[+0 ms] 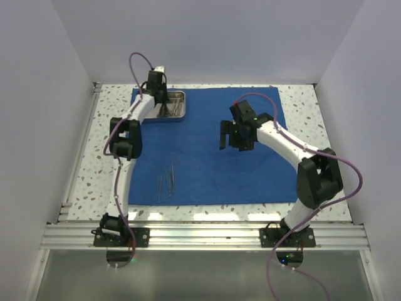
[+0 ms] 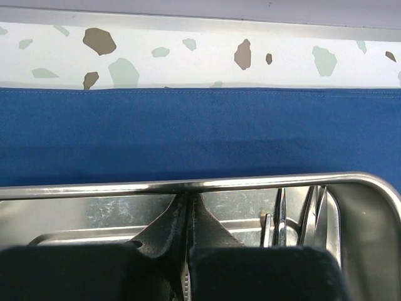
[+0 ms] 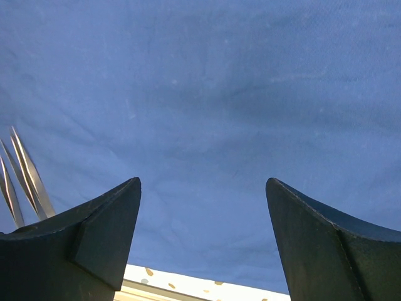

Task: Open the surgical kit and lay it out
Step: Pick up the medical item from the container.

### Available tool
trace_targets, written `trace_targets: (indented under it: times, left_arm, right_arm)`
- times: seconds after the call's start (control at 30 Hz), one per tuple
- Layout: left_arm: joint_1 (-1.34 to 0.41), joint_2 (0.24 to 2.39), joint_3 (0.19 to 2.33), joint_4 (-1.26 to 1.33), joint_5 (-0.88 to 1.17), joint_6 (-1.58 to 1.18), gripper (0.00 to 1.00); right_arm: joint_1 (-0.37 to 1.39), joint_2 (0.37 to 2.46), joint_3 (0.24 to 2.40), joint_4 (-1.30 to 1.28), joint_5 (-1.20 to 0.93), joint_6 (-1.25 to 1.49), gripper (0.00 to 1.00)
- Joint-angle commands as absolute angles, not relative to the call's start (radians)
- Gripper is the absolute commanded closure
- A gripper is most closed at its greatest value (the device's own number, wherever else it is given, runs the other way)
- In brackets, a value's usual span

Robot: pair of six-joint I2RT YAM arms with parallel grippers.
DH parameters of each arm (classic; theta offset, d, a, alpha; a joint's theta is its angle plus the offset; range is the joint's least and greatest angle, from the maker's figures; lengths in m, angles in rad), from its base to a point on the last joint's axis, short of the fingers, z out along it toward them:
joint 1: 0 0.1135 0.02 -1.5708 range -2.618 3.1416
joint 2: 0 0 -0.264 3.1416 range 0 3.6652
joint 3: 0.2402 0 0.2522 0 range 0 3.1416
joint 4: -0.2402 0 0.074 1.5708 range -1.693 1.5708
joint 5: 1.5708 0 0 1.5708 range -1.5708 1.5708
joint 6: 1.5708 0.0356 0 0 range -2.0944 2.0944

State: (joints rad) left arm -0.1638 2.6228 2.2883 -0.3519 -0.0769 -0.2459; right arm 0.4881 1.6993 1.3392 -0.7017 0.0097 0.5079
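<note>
The royal-blue cloth [image 1: 213, 163] lies spread flat on the table. The steel tray [image 1: 180, 104] stands on the cloth's far left corner. My left gripper [image 1: 160, 100] reaches into the tray's middle. In the left wrist view its fingertips [image 2: 188, 199] meet just under the tray rim [image 2: 263, 183], shut on a thin ribbed steel tool [image 2: 185, 282]. More steel tools [image 2: 301, 216] lean in the tray's right end. Thin tweezers [image 1: 166, 182] lie on the near left of the cloth; their tips [image 3: 25, 175] show in the right wrist view. My right gripper [image 1: 230, 144] hovers open over the cloth's middle [image 3: 202, 182], holding nothing.
Speckled tabletop [image 1: 94, 157] borders the cloth, with a metal rail [image 1: 207, 235] along the near edge. White walls close in the left, right and back. The cloth's edge and the tabletop [image 3: 188, 285] show just below my right fingers.
</note>
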Motion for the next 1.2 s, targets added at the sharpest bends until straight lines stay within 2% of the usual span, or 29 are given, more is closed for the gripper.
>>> trace_targets:
  times: [0.0,0.6,0.7,0.83,1.03,1.17]
  left_arm:
    - [-0.166,2.559,2.279,-0.365,-0.094,-0.225,1.00]
    - [-0.132,2.410,2.260,-0.357,-0.029,-0.261,1.00]
    - [-0.117,2.404,2.261,-0.362,-0.006,-0.291,1.00]
    - [-0.109,2.399,2.281,-0.380,0.086,-0.328,1.00]
    - [-0.109,2.317,2.203,-0.373,0.239,-0.425,1.00]
    - [-0.112,2.247,2.142,-0.380,0.268,-0.456,1.00]
  right_arm:
    - [0.485,1.637,1.319,-0.667,0.017,0.529,0.16]
    - [0.485,1.615,1.298,-0.624,0.000,0.537,0.16]
    - [0.485,1.620,1.321,-0.566,-0.072,0.520,0.15]
    - [0.485,1.644,1.388,-0.387,-0.294,0.526,0.12]
    - [0.485,1.825,1.621,-0.212,-0.552,0.669,0.11]
    - [0.486,1.910,1.709,-0.111,-0.589,0.762,0.11]
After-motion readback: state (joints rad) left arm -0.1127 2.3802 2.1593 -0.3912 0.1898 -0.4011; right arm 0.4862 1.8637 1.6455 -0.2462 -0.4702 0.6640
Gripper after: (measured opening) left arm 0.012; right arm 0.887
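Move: The left hand is inside the tray, already shut on the far end of the medical item, whose middle lies about 4 cm behind the grip. The remaining instruments are some 6 cm right and 3 cm back, and the laid-out instruments about 40 cm back and 5 cm right. From the open right hand, the item is roughly 28 cm ahead, 32 cm left and 8 cm lower; the laid-out instruments are 9 cm back and 27 cm left. Keeping its fingers shut on the medical item, the left hand lifts it nearly straight up out of the tray by about 8 cm, hangs there briefly, then draws back and slightly right while still rising a little and rolling its left side down. The right hand hardly stirs at first, then sweeps left, up and forward towards the tray and the lifted item, some 20 cm in all, rolling its left side up so that its wide-open fingers swing round to point leftward, without yet reaching the item. ##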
